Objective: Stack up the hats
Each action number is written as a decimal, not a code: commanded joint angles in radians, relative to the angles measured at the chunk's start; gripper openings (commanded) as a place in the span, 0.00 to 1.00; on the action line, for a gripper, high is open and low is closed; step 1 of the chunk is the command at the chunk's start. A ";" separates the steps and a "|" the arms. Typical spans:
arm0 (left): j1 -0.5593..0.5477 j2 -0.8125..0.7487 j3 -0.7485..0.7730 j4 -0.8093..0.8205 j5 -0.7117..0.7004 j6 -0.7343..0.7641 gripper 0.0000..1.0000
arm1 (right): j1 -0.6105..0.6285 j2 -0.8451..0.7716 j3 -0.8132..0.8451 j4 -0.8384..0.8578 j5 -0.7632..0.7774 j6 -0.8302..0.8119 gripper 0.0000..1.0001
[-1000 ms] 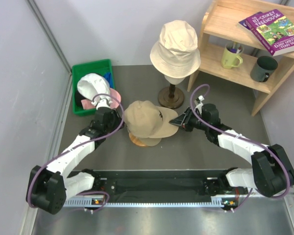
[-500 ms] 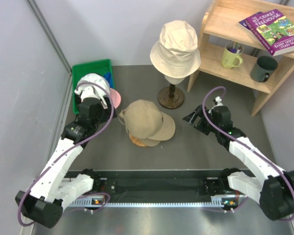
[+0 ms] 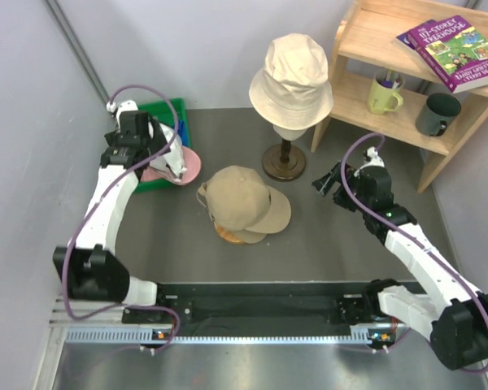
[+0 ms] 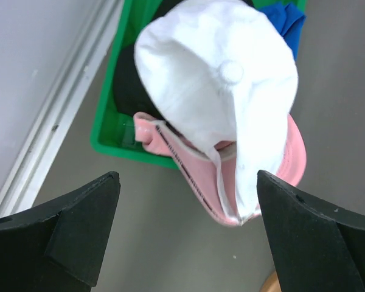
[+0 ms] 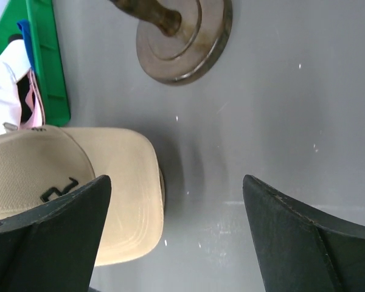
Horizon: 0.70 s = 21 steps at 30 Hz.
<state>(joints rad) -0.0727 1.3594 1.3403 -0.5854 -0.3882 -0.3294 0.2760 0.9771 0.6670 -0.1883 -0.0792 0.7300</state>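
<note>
A tan cap point(image 3: 240, 199) sits on a low wooden stand in the middle of the table, its brim point(image 5: 128, 207) toward the right. The white cap point(image 4: 219, 79) lies over a pink cap point(image 4: 286, 164) in the green tray point(image 4: 109, 137), with a blue cap point(image 4: 286, 18) at the far corner. My left gripper point(image 4: 187, 179) hangs open above the tray's near edge point(image 3: 164, 158), holding nothing. Right of the tan cap, my right gripper point(image 3: 329, 180) is open and empty point(image 5: 176, 182). A cream bucket hat point(image 3: 291, 77) tops the head form behind.
The head form's pole stands on a round wooden base point(image 3: 283, 162) point(image 5: 185, 39), just behind the right gripper. A wooden shelf point(image 3: 366, 49) at the back right carries a book point(image 3: 455, 49) and two mugs point(image 3: 384, 96). Walls close in the left side.
Both grippers have left the tan cap and opened. The left arm swung back left over the green tray. The right gripper drew away to the right of the brim.
</note>
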 commanded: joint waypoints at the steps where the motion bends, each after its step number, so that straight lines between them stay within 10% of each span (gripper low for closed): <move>1: 0.030 0.116 0.083 0.091 0.077 0.001 0.97 | -0.021 0.043 0.089 0.036 0.016 -0.040 0.88; 9: 0.059 0.231 0.060 0.248 0.164 -0.045 0.73 | -0.049 0.195 0.215 0.056 -0.016 -0.086 0.88; 13: 0.062 0.244 0.091 0.277 0.149 -0.056 0.00 | -0.047 0.259 0.295 0.056 -0.027 -0.104 0.87; 21: 0.063 0.155 0.177 0.318 0.256 0.018 0.00 | -0.049 0.223 0.391 0.030 -0.001 -0.127 0.87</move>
<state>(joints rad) -0.0143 1.6081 1.4429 -0.3737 -0.1997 -0.3450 0.2371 1.2503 0.9722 -0.1730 -0.0948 0.6346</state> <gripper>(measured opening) 0.015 0.868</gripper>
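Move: The white hat lies in the green bin about 9 cm ahead of the open left hand, in line with it and some 8 cm lower. The pink cap sits roughly 3 cm ahead, 4 cm right and 12 cm below; the blue cloth 13 cm ahead, 6 cm right, 14 cm below. From the right hand the white hat is about 43 cm left, 14 cm ahead, at similar height; the bucket hat is 14 cm ahead, 9 cm left, 18 cm above. The left fingers close from wide open and pinch the near part of the white hat, reached by going forward and down about 5 cm into the hat; the hand then carries on forward while rising 3 cm or so, keeping its pinch. The empty, open right hand goes forward some 7 cm, rising late by nearly 5 cm, towards the tall stand with the bucket hat. ##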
